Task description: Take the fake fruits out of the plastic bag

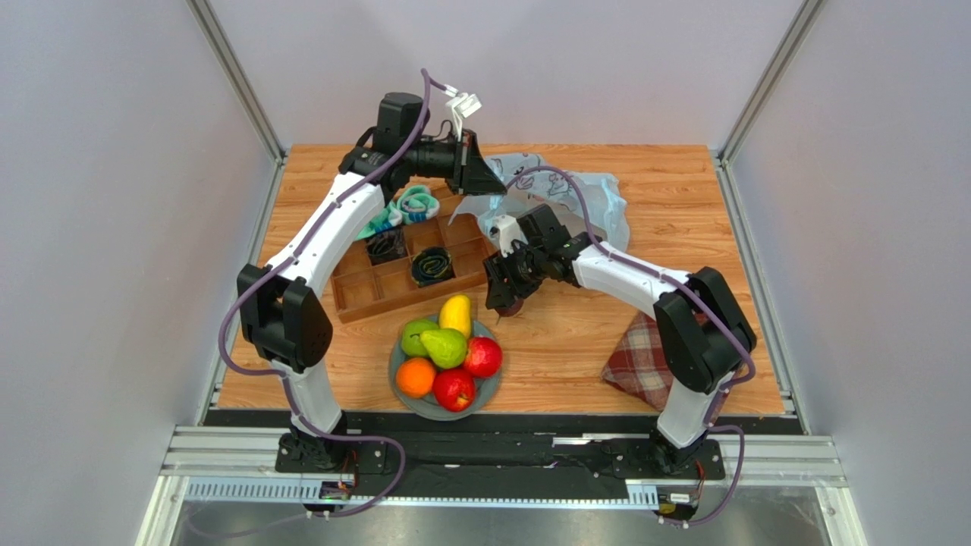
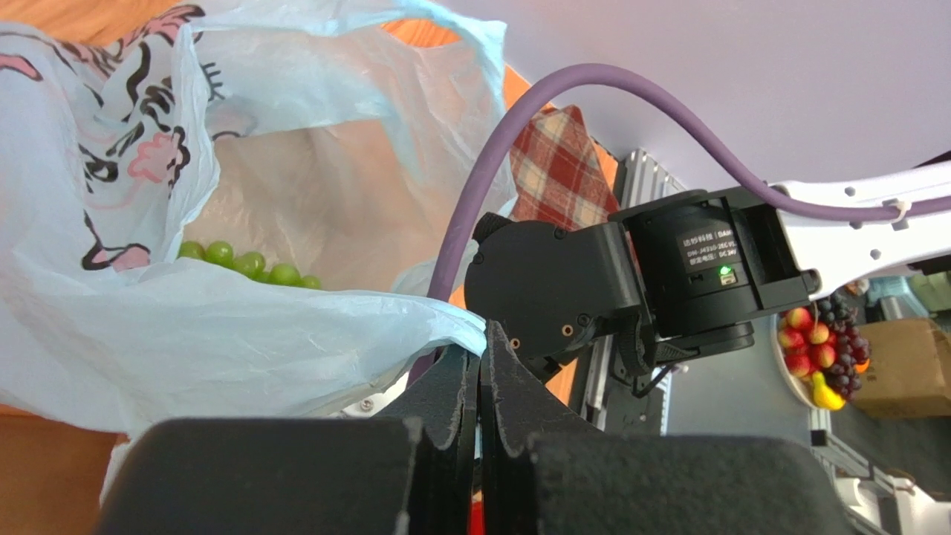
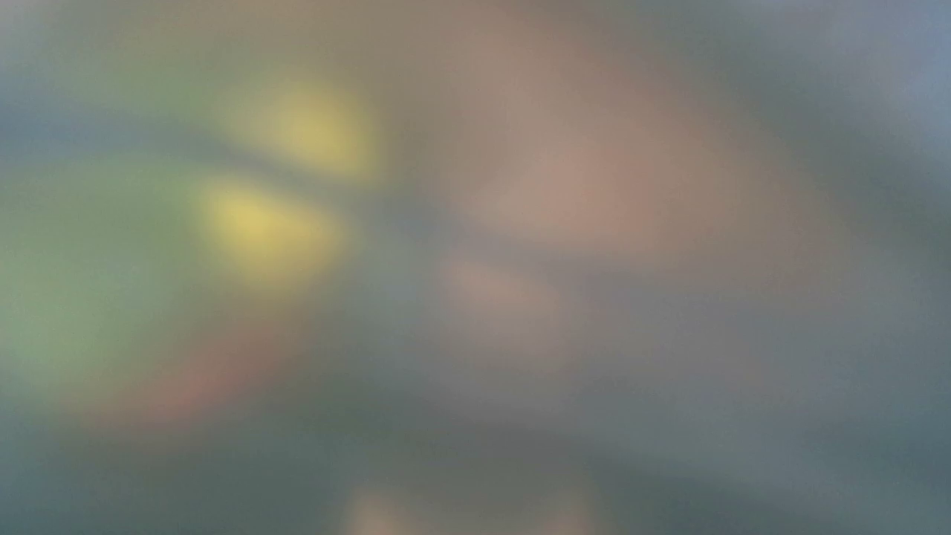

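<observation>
The pale-blue plastic bag (image 1: 587,196) lies at the back of the table, its mouth lifted. My left gripper (image 1: 484,173) is shut on the bag's edge (image 2: 447,323), the jaws pressed together around the film in the left wrist view. A green grape bunch (image 2: 248,263) lies inside the bag. My right gripper (image 1: 508,300) points down beside the grey plate (image 1: 492,393), with a dark reddish plum (image 1: 515,306) between its fingertips. On the plate are a yellow mango (image 1: 456,313), two green fruits (image 1: 445,347), an orange (image 1: 415,377) and two red apples (image 1: 456,390). The right wrist view is a complete blur.
A wooden compartment tray (image 1: 362,290) sits left of centre, holding teal-and-white socks (image 1: 416,205) and two black coils (image 1: 433,266). A red plaid cloth (image 1: 641,362) lies at the front right. Grey walls close in both sides and the back.
</observation>
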You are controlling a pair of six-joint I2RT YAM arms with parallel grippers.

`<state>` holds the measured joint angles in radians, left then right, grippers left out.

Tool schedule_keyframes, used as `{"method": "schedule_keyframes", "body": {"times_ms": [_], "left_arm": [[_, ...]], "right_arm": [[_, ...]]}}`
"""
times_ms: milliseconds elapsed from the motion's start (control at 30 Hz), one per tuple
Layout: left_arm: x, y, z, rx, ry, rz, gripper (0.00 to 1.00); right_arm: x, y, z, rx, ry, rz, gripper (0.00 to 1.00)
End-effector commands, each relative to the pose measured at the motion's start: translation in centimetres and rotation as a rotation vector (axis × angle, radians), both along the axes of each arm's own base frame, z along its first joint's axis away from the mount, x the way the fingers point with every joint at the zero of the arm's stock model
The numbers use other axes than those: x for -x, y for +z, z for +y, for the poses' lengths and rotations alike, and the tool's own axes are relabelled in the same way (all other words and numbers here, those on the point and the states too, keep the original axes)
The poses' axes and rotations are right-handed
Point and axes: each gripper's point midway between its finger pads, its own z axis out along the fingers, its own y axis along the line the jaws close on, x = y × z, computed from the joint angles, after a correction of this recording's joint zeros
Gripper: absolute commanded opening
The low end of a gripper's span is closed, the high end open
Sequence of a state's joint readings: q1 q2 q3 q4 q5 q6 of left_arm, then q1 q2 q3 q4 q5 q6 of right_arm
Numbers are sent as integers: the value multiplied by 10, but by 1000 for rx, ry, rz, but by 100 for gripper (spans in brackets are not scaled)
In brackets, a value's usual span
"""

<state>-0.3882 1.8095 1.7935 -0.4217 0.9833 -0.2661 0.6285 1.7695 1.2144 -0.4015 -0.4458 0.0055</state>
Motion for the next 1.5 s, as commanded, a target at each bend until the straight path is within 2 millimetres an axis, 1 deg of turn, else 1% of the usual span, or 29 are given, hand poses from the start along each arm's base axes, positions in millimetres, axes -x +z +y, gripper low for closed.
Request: {"method": "schedule_keyframes", "body": {"times_ms": [0, 33, 67, 100, 133, 167, 233, 267, 333, 433, 500, 533, 600, 633, 700, 733, 767, 900, 1033, 1100, 1133, 1200, 1233, 1267, 1400, 1467], "left_arm": [[2, 18, 2, 35, -18, -25, 0], [4, 17, 3, 33, -18, -25, 0], [6, 20, 4, 35, -20, -28, 0], [7, 14, 4, 31, -21, -16, 0], [9, 14, 5, 32, -22, -14, 0], [11, 16, 5, 34, -26, -20, 0], [13, 12, 6, 27, -27, -16, 0], [15, 14, 8, 28, -26, -26, 0], [18, 11, 9, 20, -27, -27, 0], [22, 11, 11, 18, -31, -31, 0], [23, 10, 11, 16, -31, -30, 0], [24, 9, 12, 16, -31, -30, 0], [24, 8, 12, 16, -33, -27, 0], [24, 8, 11, 18, -35, -26, 0], [24, 8, 11, 19, -36, -26, 0], [24, 8, 11, 19, -36, -26, 0], [24, 9, 11, 19, -38, -27, 0], [25, 8, 12, 18, -39, -28, 0], [27, 7, 13, 16, -38, -29, 0], [29, 6, 13, 14, -39, -31, 0], [30, 4, 14, 11, -40, -27, 0], [30, 3, 14, 10, -40, -25, 0], [31, 3, 14, 10, -40, -24, 0], [31, 2, 14, 9, -40, -21, 0], [29, 0, 14, 9, -40, -19, 0], [28, -1, 13, 7, -40, -15, 0]], "right_arm": [[-9, -13, 18, -17, -35, 12, 41], [-7, -16, 23, -14, -24, 17, 41], [-7, -14, 27, -20, -22, 22, 41], [-5, -22, 29, -11, -22, 43, 41], [-3, -24, 33, -16, -22, 59, 41], [-2, -23, 37, -36, -26, 76, 42], [5, -24, 45, -44, -9, 90, 42], [10, -25, 46, -48, -2, 110, 43], [19, -26, 50, -60, 12, 147, 43], [34, -29, 49, -60, 15, 210, 46], [38, -28, 48, -64, 21, 219, 50], [39, -28, 48, -63, 22, 217, 56], [39, -25, 49, -70, 26, 215, 63], [39, -24, 50, -75, 31, 221, 71], [44, -21, 53, -96, 55, 242, 82], [46, -20, 54, -100, 64, 250, 98], [47, -15, 55, -112, 76, 254, 99], [46, -16, 49, -97, 58, 266, 99], [34, -15, 38, -105, -2, 284, 100], [31, -10, 33, -123, -30, 308, 100], [32, -4, 33, -148, -21, 315, 100], [35, 2, 32, -179, -9, 339, 100], [37, 5, 35, -203, 12, 342, 100], [44, 10, 39, -237, 54, 361, 100], [50, 14, 50, -281, 109, 381, 100], [51, 19, 54, -300, 131, 382, 100]]}}
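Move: The right hand already holds the plum just above the table; the plate it is bringing it to has its middle about 12 cm back, 11 cm to the left and 7 cm down. On that plate the mango lies some 3 cm back and 9 cm left of the hand, the pear 8 back and 11 left, and the nearer red apple 10 back and 4 left, all a few cm lower. From the left hand the plate is roughly 20 cm back, 8 cm left and 31 cm below. Still pinching the plum, the right hand first sinks about 4 cm while heading left and back to the plate's far right rim, then opens fully and lets go there. It rises some 2 cm with a small sway right and back, its fingertips tipping towards the base by about 20 degrees overall. The left hand keeps its pinch on the bag's edge, easing 2 cm back and down. ##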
